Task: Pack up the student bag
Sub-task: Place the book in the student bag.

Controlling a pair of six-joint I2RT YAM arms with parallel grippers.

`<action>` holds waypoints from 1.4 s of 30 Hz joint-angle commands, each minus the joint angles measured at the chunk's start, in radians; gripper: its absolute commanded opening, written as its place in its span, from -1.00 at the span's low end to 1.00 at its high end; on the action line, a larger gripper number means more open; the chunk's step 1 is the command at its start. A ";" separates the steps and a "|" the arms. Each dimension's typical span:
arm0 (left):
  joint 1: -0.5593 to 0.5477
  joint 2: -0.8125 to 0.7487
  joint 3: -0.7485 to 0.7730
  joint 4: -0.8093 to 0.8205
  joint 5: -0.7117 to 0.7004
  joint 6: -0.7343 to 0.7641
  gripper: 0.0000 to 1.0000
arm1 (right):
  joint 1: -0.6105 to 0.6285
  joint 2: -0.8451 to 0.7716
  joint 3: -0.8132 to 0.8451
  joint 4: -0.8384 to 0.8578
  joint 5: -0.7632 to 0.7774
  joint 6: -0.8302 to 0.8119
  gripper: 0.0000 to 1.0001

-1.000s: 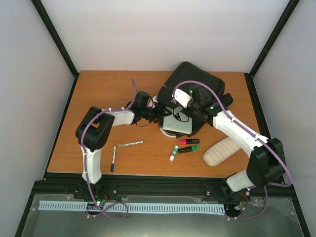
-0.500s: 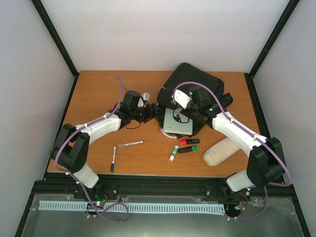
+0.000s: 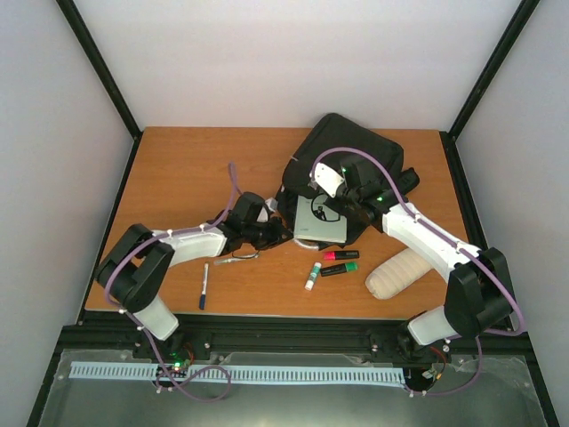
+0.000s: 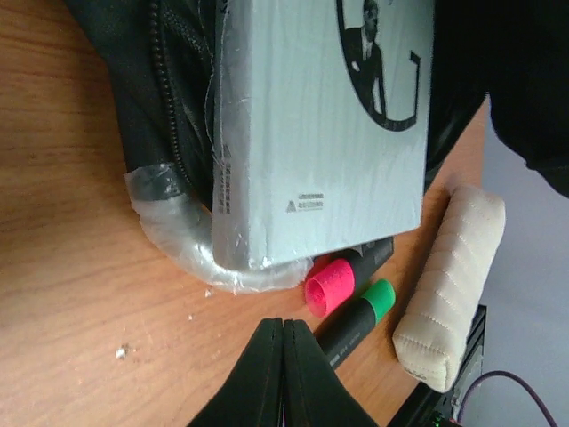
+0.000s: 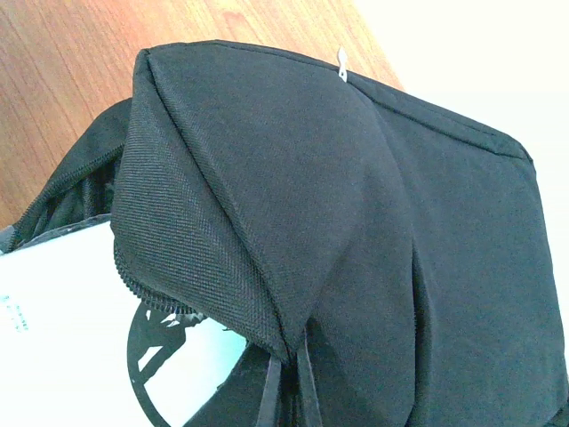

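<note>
The student bag point(image 3: 356, 160) is a black backpack lying at the back right of the table, its mouth facing the arms. A grey book point(image 3: 320, 220) sticks halfway out of that mouth. My right gripper point(image 5: 289, 360) is shut on the edge of the bag's top flap point(image 5: 267, 205) and holds it lifted over the book point(image 5: 62, 311). My left gripper point(image 4: 283, 326) is shut with nothing in it, low over the wood just short of the book's near corner point(image 4: 320, 133) and the bag's plastic-wrapped grey loop handle point(image 4: 178, 233). In the top view the left gripper point(image 3: 283, 235) sits left of the book.
A pink highlighter point(image 4: 331, 285) and a green one point(image 4: 378, 301) lie just past my left fingertips, beside a beige ribbed pouch point(image 4: 449, 285). A glue stick point(image 3: 312, 277), a silver pen point(image 3: 233, 260) and a dark marker point(image 3: 204, 286) lie on the near wood.
The left gripper has drawn back from the bag's mouth toward the near side and closed from open to shut. The right gripper keeps its hold on the flap.
</note>
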 commanded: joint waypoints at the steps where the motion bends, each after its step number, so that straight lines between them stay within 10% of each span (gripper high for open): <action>1: -0.004 0.091 0.061 0.084 0.009 -0.011 -0.98 | 0.002 -0.042 -0.003 0.079 -0.039 0.020 -0.94; 42: -0.004 0.534 0.363 0.584 -0.178 -0.190 -0.98 | 0.003 -0.036 -0.028 0.062 -0.152 0.011 -0.94</action>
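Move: The book lies part-way in the bag's mouth, its middle about 5 cm ahead of the shut left fingers, 9 cm to their right and slightly lower. The black bag's middle is some 14 cm ahead and 14 cm right; the red marker lies 5 cm back and 13 cm right, the glue stick 10 cm back and 6 cm right. From the right hand, already pinching the flap, the book is about 3 cm back, 4 cm left and 11 cm below. Left hand dips, then drives its shut fingers some 12 cm forward-right against the book's end; right still pinches the flap. ##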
